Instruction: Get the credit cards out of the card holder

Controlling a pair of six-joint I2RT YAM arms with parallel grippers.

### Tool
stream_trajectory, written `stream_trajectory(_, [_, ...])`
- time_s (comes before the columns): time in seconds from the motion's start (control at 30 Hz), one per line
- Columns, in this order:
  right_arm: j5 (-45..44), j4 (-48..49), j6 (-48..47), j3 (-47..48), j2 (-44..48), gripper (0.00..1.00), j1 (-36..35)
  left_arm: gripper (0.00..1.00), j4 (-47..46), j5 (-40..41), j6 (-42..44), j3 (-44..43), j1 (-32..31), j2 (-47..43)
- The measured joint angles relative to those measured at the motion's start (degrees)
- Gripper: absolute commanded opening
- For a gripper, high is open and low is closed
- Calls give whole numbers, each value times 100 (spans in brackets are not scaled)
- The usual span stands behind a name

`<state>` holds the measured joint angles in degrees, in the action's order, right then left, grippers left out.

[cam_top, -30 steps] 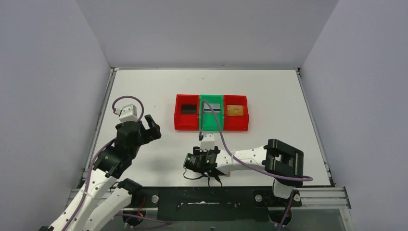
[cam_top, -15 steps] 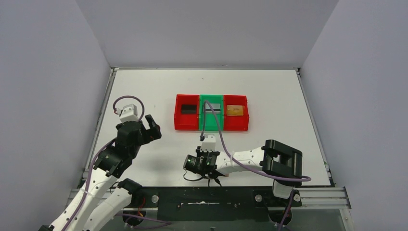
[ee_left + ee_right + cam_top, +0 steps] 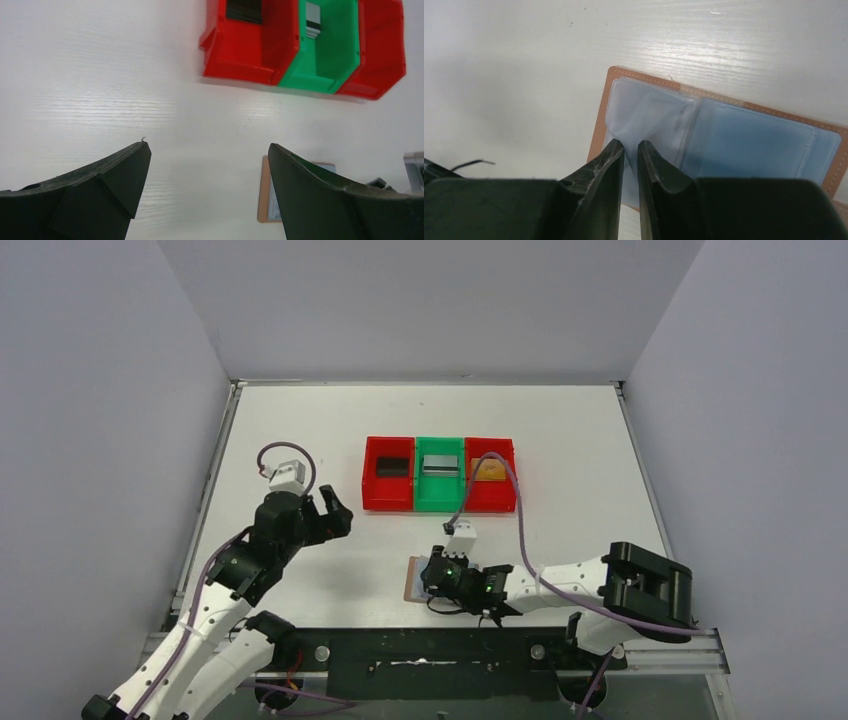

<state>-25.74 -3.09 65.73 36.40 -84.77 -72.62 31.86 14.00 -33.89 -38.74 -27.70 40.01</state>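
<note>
The card holder (image 3: 415,582) lies open near the table's front edge, tan-brown with pale blue inner pockets (image 3: 744,140). My right gripper (image 3: 438,578) is over its left half, its jaws (image 3: 630,144) drawn nearly together on a puckered fold of the clear pocket sheet. No card shows in the pockets. A black credit card (image 3: 391,466), a silver-grey one (image 3: 438,466) and a gold-orange one (image 3: 487,469) lie in the bins. My left gripper (image 3: 330,512) hovers open and holds nothing (image 3: 208,145), to the left of the holder (image 3: 264,192).
Three joined bins stand mid-table: a red one (image 3: 372,492), a green one (image 3: 438,502) and another red one (image 3: 505,495). The right arm's purple cable (image 3: 510,500) loops over the right bin. Grey walls close in the table.
The right wrist has shifted to the right, uncovering the card holder, and its jaws have narrowed onto the pocket sheet. The left gripper has moved a little to the right, still open.
</note>
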Motion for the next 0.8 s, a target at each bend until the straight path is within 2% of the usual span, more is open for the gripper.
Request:
stream_trajectory(0.17, [695, 1670, -127, -1069, 529, 16, 428, 80, -748, -1213, -341, 658, -28, 13])
stream_trajectory(0.33, [1117, 3042, -109, -1915, 750, 18, 656, 78, -1495, -2068, -708, 1106, -323, 326])
stream_trajectory(0.57, [1360, 4127, -57, -2507, 852, 19, 730, 74, -2540, -2116, -999, 1126, -1775, 1357])
stream_trajectory(0.8, [1405, 4474, 37, -2627, 857, 20, 782, 63, -3239, -1961, -1329, 1130, -2529, 2284])
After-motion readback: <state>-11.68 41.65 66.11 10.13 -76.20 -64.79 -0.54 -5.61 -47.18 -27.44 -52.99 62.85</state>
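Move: The open card holder, a clear sleeve of it already pinched in the right fingers, has its middle about 21 cm to the right of the left hand, 11 cm back and some 15 cm below it. From that hand the left red bin stands roughly 13 cm ahead and 11 cm to the right, the green bin 13 cm ahead and 23 cm to the right, both some 13 cm lower. From the right hand the holder's middle lies about 4 cm to the right, level fore and aft, and 2 cm down. The left hand sweeps some 18 cm to the right while drawing back and sinking about 8 cm each, in towards the card holder and the right fingers, turning about 35 degrees clockwise, tipping its fingers more steeply down and narrowing its open fingers by roughly a quarter without touching anything. The right hand keeps its pinch on the clear sleeve, lifting it about 2 cm and slightly to the right while rolling nearly 30 degrees so that its left side comes up and its fingers point more sideways, clearing room for the left hand. ##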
